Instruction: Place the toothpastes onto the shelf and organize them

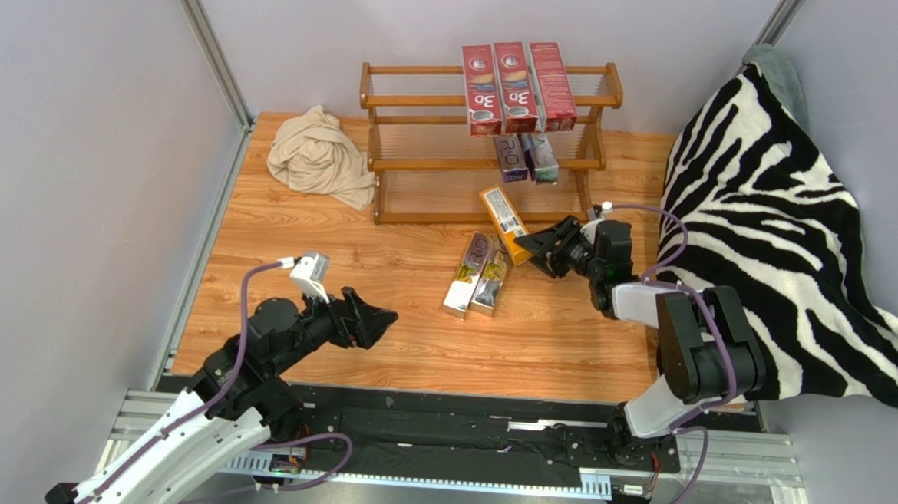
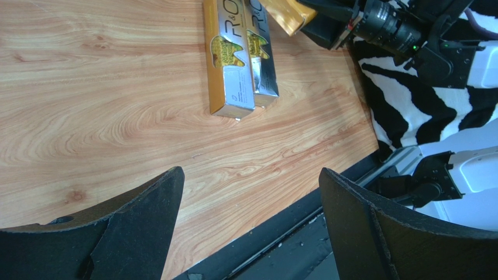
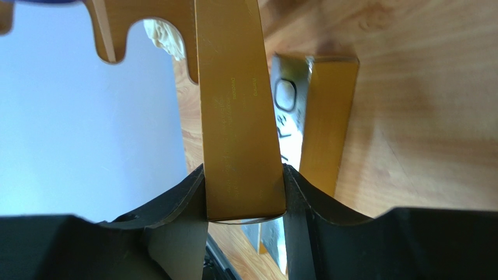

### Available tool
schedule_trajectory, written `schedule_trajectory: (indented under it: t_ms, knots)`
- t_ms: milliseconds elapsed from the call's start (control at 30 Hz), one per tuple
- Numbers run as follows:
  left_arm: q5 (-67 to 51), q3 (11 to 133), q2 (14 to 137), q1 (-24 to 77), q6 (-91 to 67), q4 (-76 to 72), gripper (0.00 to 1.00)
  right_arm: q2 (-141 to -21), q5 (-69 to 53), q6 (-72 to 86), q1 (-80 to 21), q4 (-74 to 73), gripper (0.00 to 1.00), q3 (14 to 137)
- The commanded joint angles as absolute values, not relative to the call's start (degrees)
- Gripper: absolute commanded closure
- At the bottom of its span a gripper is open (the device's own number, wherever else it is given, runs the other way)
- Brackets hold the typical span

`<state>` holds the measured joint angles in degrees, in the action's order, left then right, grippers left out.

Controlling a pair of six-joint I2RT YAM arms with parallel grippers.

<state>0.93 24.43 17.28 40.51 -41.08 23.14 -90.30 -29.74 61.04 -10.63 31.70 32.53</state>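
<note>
My right gripper (image 1: 544, 243) is shut on one end of the orange toothpaste carton (image 1: 504, 223), just in front of the wooden shelf (image 1: 424, 164); in the right wrist view the carton (image 3: 237, 111) sits pinched between my fingers (image 3: 175, 201). Three red "3D" cartons (image 1: 517, 86) lie across the shelf's top tier, and two silver/purple ones (image 1: 526, 156) lie on a lower tier. Two shiny silver "R&O" cartons (image 1: 477, 274) lie side by side on the floor, also in the left wrist view (image 2: 239, 55). My left gripper (image 1: 381, 315) is open and empty, left of them.
A beige cloth (image 1: 320, 153) lies left of the shelf. A zebra-striped blanket (image 1: 790, 224) covers the right side. The right arm's wrist (image 2: 403, 35) shows at the left wrist view's top right. The black base rail (image 1: 445, 413) runs along the near edge.
</note>
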Motion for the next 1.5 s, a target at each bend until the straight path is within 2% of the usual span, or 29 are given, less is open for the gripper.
schedule_trajectory:
  t_ms: [0, 267, 500, 700, 1067, 1367, 1467]
  knots:
    - [0.35, 23.65, 16.0, 40.61, -41.75, 21.62, 0.06, -92.89, -33.05, 64.24, -9.15, 39.28, 0.79, 38.14]
    - [0.35, 22.68, 15.12, 40.69, -41.84, 20.92, 0.06, -102.11, -28.66, 72.41, -7.73, 47.8, 0.79, 42.09]
    - [-0.88, 22.24, 14.33, 40.61, -42.19, 21.01, 0.06, -112.66, -24.61, 82.43, -7.65, 65.18, 0.79, 44.21]
    - [-1.23, 21.71, 13.97, 40.61, -42.1, 20.57, 0.06, -118.12, -22.86, 85.96, -7.65, 69.34, 0.79, 46.75]
    - [-2.2, 20.04, 14.06, 40.69, -42.8, 17.49, 0.07, -117.42, -18.37, 82.97, -7.91, 59.07, 0.77, 49.74]
    - [-3.25, 19.51, 13.71, 40.61, -43.68, 16.96, 0.08, -118.92, -15.29, 82.53, -9.58, 58.1, 0.66, 50.01]
    - [-3.25, 19.34, 13.19, 40.61, -43.68, 17.23, 0.08, -118.39, -15.21, 81.56, -10.11, 54.59, 0.58, 50.54]
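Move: Ahead of the right hand, which already holds the yellow toothpaste near its rear end, the free spot on the shelf's lower tier lies about 20 cm forward and 3 cm lower. The purple box on the tier above is some 20 cm ahead, 2 cm left and 8 cm higher. On the table, the nearer silver-gold box lies 3 cm back, 5 cm left and 7 cm below. From the left hand the spot is roughly 38 cm ahead, 22 cm right and 14 cm lower. Carrying the yellow toothpaste forward about 13 cm, the right hand slides it over the front rail into the bay of the lower tier, rising a centimetre at first and then sinking slightly below its starting height. On the way the wrist swings some 20 degrees clockwise and rolls its left side up, pointing the box more squarely into the shelf; the hand slows to a near stop with the fingers still gripping. ##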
